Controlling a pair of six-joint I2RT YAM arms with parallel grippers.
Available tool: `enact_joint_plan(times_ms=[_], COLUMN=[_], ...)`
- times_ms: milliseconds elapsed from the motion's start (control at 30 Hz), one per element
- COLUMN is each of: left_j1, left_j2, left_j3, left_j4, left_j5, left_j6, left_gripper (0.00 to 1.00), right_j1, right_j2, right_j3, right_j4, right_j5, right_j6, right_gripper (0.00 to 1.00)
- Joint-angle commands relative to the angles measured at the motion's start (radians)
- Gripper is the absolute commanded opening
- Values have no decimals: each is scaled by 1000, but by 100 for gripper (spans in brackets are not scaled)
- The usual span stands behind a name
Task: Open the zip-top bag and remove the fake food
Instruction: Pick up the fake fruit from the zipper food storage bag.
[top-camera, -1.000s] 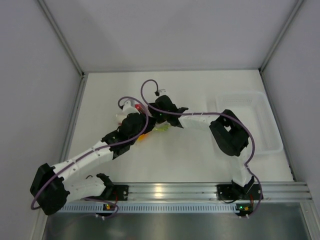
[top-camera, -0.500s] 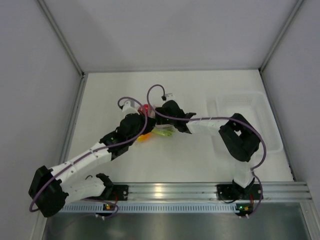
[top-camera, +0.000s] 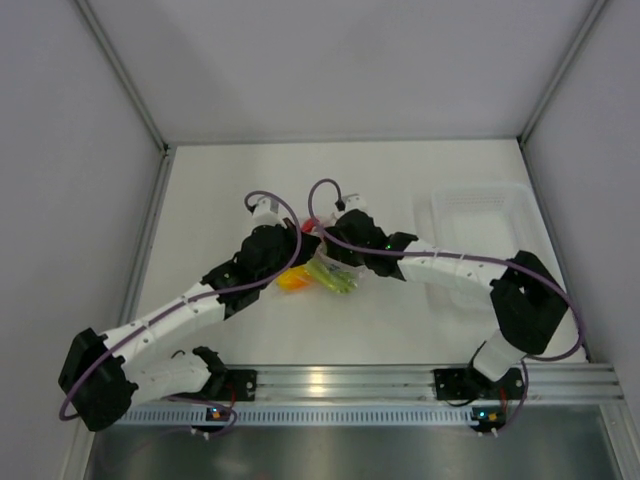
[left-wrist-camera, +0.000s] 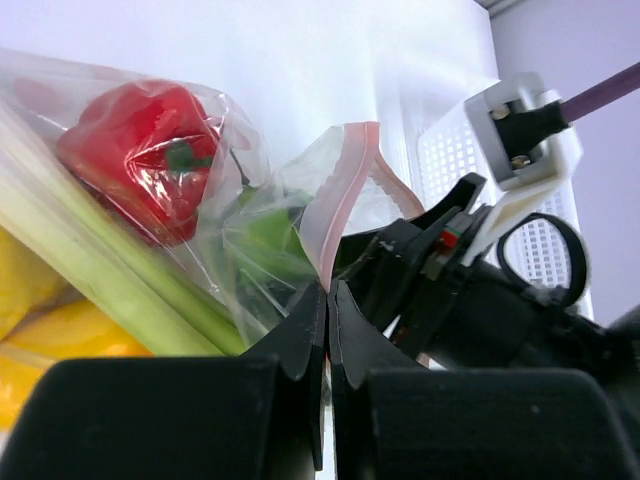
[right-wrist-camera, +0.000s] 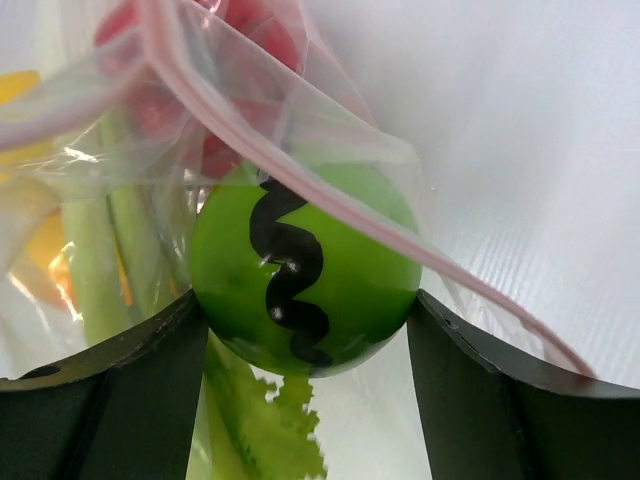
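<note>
The zip-top bag (left-wrist-camera: 345, 190) is clear with a pink zip strip, and its mouth gapes. My left gripper (left-wrist-camera: 328, 290) is shut on the bag's edge just below the strip. Inside lie the fake food pieces: a red pepper (left-wrist-camera: 140, 160), a pale green stalk (left-wrist-camera: 120, 270) and yellow pieces (left-wrist-camera: 40, 330). In the right wrist view my right gripper (right-wrist-camera: 305, 320) is shut on a green ball (right-wrist-camera: 305, 270) marked with a black squiggle, one finger touching each side. The zip strip (right-wrist-camera: 300, 175) crosses the ball. From above, both grippers meet at the bag (top-camera: 325, 270).
A rigid translucent white tray (top-camera: 520, 230) stands at the right side of the table, partly behind my right forearm. White walls close the table on the left, back and right. Purple cables loop over both wrists.
My right arm has stretched out leftward and its gripper has moved up at the bag's mouth. The bag and food have shifted slightly nearer. The left gripper keeps its hold.
</note>
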Motion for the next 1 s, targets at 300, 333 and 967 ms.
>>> enact_joint_plan(times_ms=[300,333,967], left_j1=[-50,-51,-57], left_j2=[0,5,52], left_j3=[-29,-26,-1], left_j4=[146,146,147], left_j5=[2,7,-36], left_j6=[63,64,6], left_gripper=[0,0,0], right_j1=[24,24,33], right_j2=[-210,-222,-414], right_j3=[14,10,16], right_j4=[-189,-186,-252], right_j5=[84,79,-24], right_j6=[-31,-31,-77], right_gripper=[32,32,31])
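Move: My right hand already holds the green fruit inside the bag, with the bag mouth's middle about 4 cm above it and some 2 cm back and right. The red pepper lies about 3 cm farther out and 5 cm left, the celery about 7 cm back and a touch left, both some 5 cm lower. The white basket is roughly 38 cm to the right. My left hand pinches the zip edge; the mouth's middle lies about 4 cm to its right and 5 cm lower. With my grip on the green fruit kept, I draw my right hand mostly up, about 9 cm, easing some 4 cm back and 4 cm to the right as it goes, out through the bag mouth and past my left fingertips. My left hand keeps its pinch on the zip edge, drifting about 2 cm right early on, then sinking a centimetre. ##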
